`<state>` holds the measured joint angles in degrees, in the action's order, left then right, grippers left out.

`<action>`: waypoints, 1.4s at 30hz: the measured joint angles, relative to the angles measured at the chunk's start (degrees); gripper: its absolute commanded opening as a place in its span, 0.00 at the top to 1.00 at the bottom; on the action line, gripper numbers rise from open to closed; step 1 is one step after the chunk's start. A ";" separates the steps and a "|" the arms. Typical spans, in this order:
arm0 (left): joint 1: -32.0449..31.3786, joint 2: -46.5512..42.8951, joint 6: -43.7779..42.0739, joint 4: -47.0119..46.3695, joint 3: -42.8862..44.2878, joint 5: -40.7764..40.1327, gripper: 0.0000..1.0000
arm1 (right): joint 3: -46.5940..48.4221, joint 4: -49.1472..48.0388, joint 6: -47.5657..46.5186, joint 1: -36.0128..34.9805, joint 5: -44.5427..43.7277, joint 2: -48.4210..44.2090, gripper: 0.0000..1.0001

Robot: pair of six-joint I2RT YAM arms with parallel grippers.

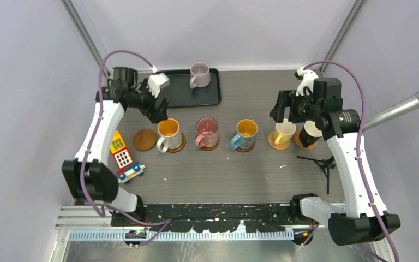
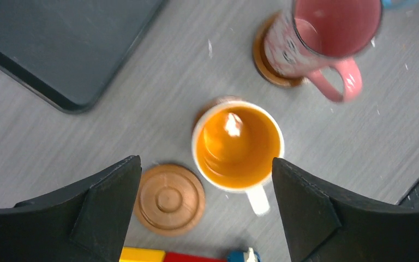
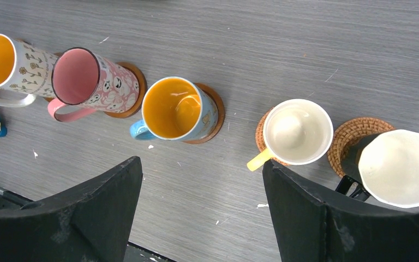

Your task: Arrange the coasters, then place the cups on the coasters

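Observation:
Five cups stand in a row on coasters: white with orange inside [image 1: 169, 134], pink [image 1: 207, 131], blue [image 1: 245, 134], cream-yellow [image 1: 283, 132], black [image 1: 310, 134]. One bare wooden coaster [image 1: 144, 140] lies at the left end of the row. A lilac cup [image 1: 199, 75] sits on the black tray [image 1: 180, 93]. My left gripper [image 1: 158, 112] hovers open above the white cup [image 2: 237, 144], holding nothing, with the bare coaster [image 2: 169, 199] beside it. My right gripper [image 1: 281, 115] hangs open and holds nothing near the cream-yellow cup [image 3: 297, 131] and black cup [image 3: 401, 166].
A colourful toy block house [image 1: 125, 157] lies near the left arm, just in front of the bare coaster. A small black tripod [image 1: 322, 164] lies at the front right. A microphone [image 1: 409, 106] pokes in from the right wall.

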<state>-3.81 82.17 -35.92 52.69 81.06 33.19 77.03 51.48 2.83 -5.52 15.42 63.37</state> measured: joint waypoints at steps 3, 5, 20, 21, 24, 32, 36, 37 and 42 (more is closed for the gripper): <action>-0.90 8.37 3.93 0.04 9.60 -1.51 0.11 | 0.39 0.04 0.02 0.00 -0.24 0.00 0.14; -1.70 15.17 6.45 -0.55 16.17 -3.26 0.13 | 0.44 0.09 0.02 0.00 -0.50 0.04 0.15; -7.26 54.27 18.69 -3.26 55.65 -14.05 0.15 | 0.55 0.61 0.02 0.00 -3.39 0.90 0.14; -7.82 56.02 18.97 -3.48 57.83 -14.60 0.14 | 0.55 0.63 0.04 0.00 -3.56 0.92 0.15; -9.44 59.41 19.02 -5.88 60.33 -15.76 0.14 | 0.55 0.63 0.04 0.00 -3.98 1.11 0.15; -11.87 68.26 17.31 -11.69 65.72 -18.86 0.29 | 0.68 0.37 0.07 0.02 -3.96 2.86 0.15; -12.22 69.66 15.85 -13.38 66.16 -20.22 0.58 | 0.72 0.04 0.07 0.02 -3.98 3.28 0.15; -12.24 69.70 15.52 -13.81 66.16 -20.61 0.64 | 0.76 -0.02 0.07 0.02 -3.96 3.41 0.15; -12.24 69.70 14.53 -16.63 66.16 -23.39 0.82 | 1.20 -0.28 0.09 0.02 -3.93 3.54 0.15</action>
<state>-16.05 151.87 -21.39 36.05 147.22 9.80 78.24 51.20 2.92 -5.50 11.49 66.92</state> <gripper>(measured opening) 0.272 0.854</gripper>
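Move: The mauve cup stands on the tray about 34 cm ahead of my empty left hand, 13 cm to its right and 14 cm below; its handle faces back and left. The tray's middle is 4 cm nearer and 6 cm left of the cup. Close under my left hand, the flowered mug is 2 cm back and 3 cm right, with the empty coaster 1 cm back and 8 cm left. From my right hand, the cup is roughly 39 cm ahead and 30 cm left. I swing my open left hand away from the flowered mug, about 30 cm forward and 10 cm right over the tray, nearly level at first, then sinking some 14 cm to the mauve cup's handle. My wrist turns about 15 degrees counter-clockwise on the way, and at the end my fingers close from both sides and pinch the handle. ##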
